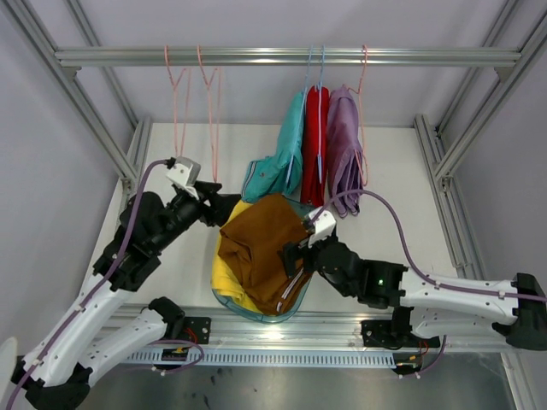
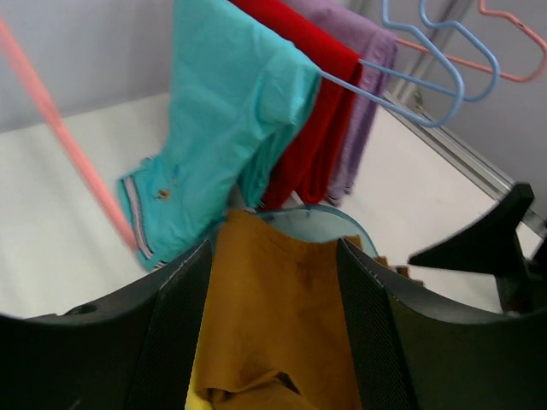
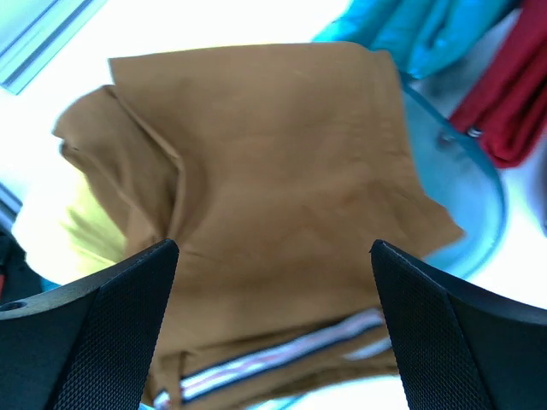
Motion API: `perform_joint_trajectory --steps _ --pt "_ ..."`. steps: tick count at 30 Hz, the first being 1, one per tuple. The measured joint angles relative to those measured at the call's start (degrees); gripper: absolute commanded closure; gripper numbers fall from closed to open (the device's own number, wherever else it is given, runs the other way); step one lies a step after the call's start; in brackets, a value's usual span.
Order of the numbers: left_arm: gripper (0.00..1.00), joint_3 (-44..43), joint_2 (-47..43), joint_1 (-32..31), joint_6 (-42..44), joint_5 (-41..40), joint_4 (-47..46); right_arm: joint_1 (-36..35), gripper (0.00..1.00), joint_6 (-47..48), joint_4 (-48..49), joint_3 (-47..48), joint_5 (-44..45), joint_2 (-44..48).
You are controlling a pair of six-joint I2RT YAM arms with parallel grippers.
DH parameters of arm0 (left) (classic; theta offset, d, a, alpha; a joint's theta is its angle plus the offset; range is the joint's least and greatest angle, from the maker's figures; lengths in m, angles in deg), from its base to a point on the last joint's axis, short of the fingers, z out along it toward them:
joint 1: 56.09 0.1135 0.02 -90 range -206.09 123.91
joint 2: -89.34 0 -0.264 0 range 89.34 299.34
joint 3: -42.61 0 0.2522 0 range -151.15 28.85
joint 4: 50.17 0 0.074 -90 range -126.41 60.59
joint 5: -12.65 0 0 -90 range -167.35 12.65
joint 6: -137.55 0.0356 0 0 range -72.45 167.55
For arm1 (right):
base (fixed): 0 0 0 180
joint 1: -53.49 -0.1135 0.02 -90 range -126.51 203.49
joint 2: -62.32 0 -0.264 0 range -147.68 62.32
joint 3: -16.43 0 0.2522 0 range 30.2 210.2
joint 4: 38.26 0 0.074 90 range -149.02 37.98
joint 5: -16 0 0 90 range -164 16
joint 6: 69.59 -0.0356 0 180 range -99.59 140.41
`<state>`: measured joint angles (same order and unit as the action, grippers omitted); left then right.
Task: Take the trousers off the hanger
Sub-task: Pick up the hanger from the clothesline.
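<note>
Teal trousers (image 1: 278, 162), red trousers (image 1: 314, 137) and lilac trousers (image 1: 344, 145) hang on hangers from the top rail (image 1: 282, 56). The teal pair's lower end rests on the table. Brown trousers (image 1: 265, 248) lie crumpled over yellow trousers (image 1: 224, 273) in a blue tray (image 1: 295, 309). At the brown pair's upper left edge my left gripper (image 1: 224, 207) is open, and brown cloth (image 2: 273, 307) shows between its fingers (image 2: 184, 325). My right gripper (image 1: 297, 248) hovers open over the brown trousers (image 3: 273, 145), above their white side stripe (image 3: 282, 354).
Two empty pink hangers (image 1: 175, 94) (image 1: 211, 102) hang at the left of the rail. Blue hangers (image 2: 444, 85) carry the teal and red pairs. Metal frame posts (image 1: 128, 166) (image 1: 449, 162) stand at both sides of the white table (image 1: 393, 179).
</note>
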<state>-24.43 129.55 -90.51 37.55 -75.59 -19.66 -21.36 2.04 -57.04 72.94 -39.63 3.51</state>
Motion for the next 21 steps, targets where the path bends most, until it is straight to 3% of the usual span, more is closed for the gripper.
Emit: perform_joint_trajectory --steps 11,21 --pt "0.36 -15.98 12.37 -0.24 -5.03 12.52 0.83 0.04 0.01 1.38 -1.33 -10.14 2.47 18.25" --pt "0.35 -33.81 30.14 -0.31 -6.34 15.63 1.73 1.9 0.0 1.88 -2.08 -14.08 2.12 20.92"
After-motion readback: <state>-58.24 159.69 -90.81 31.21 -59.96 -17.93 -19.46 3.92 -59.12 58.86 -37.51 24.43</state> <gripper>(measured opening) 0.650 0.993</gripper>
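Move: The near lower corner of the teal trousers' blue hanger is roughly 13 cm to the right of the left hand, 4 cm ahead and 3 cm above it. The red trousers' blue hanger has its corner 8 cm farther right, about level with it. The teal trousers' middle hangs about 15 cm ahead of the left hand, 12 cm right and 8 cm down. From the right hand the teal's hanger corner lies some 8 cm ahead, straight in line, 14 cm up. Towards the teal trousers' hanger the left hand, empty and partly open, swings right and climbs, about 10 cm each way. It curves forward some 5 cm late on, turning about 15 degrees clockwise, and ends close above the hanger's near corner without having closed. The right hand, also empty and wide open, draws about 7 cm right over the brown trousers towards the tray's rim. ##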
